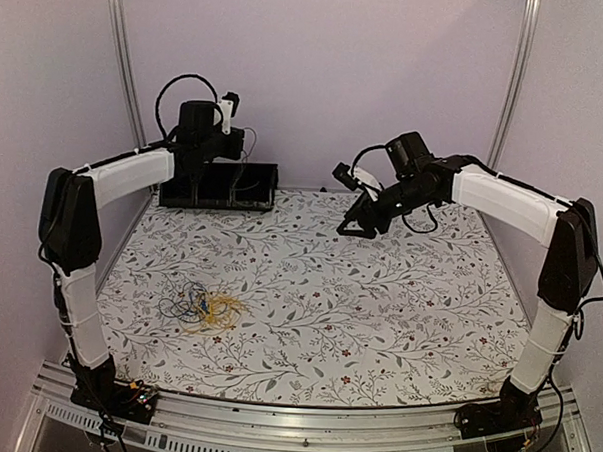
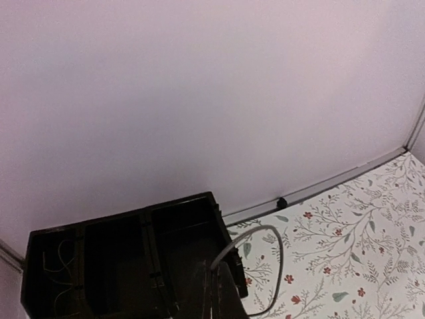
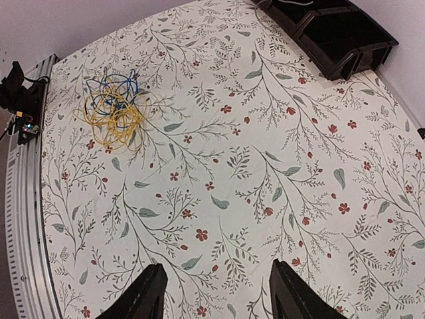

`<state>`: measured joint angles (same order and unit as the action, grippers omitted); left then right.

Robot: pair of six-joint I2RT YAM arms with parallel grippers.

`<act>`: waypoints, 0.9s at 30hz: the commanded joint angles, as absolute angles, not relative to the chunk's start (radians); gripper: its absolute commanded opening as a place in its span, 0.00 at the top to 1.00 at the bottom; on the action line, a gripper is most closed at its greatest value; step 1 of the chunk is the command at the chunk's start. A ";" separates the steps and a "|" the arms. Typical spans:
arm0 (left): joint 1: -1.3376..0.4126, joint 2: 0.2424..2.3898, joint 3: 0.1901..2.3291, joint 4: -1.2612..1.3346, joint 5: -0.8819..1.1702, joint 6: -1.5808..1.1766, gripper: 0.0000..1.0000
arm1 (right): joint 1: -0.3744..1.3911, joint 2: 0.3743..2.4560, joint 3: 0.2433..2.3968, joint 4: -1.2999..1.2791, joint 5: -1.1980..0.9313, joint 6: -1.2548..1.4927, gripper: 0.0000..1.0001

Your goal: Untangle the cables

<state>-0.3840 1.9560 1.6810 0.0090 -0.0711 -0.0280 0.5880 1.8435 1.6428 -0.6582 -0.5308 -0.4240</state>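
Observation:
The cables [image 1: 203, 307] lie in a loose tangle of yellow, blue and black wire on the floral table, near the front left; the right wrist view shows this tangle of cables [image 3: 113, 106] at upper left. My left gripper [image 1: 237, 136] hangs over the black bin [image 1: 253, 199] at the back left. In the left wrist view it [image 2: 219, 292] is shut on a thin grey cable [image 2: 279, 266] that loops out over the bin's right edge. My right gripper [image 1: 350, 226] hovers open and empty above the back middle of the table, far from the tangle, its fingers [image 3: 149, 296] partly apart.
The black bin [image 2: 119, 222] has three compartments; thin pale wires [image 2: 56, 262] lie in the leftmost one. It stands against the back wall [image 2: 199, 100]. A metal rail [image 1: 303, 426] runs along the near edge, with a small connector block [image 3: 23, 123] at its left end.

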 commanded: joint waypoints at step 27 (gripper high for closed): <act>0.049 2.552 2.182 0.333 0.047 -0.093 1.00 | 0.586 1.774 1.474 -0.742 -0.475 -0.446 0.44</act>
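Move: The left hand, with a grey cable shut in its fingers, is above the front of the tray's right compartment, whose middle lies about 18 cm ahead, 2 cm right and 25 cm below. The left compartment it is bound for lies some 18 cm ahead and 21 cm left, the middle one 18 cm ahead and 10 cm left. From the empty right hand, the cable tangle lies about 12 cm back, 37 cm left and 20 cm below. Keeping its pinch on the grey cable, the left hand sweeps about 24 cm left and 15 cm forward along the black tray until it is over the left compartment, rising slightly, then dipping some 8 cm late on while it turns about 20 degrees counter-clockwise and noses up a little. The right hand, open and touching nothing, sinks about 5 cm and eases slightly back and to its right. ##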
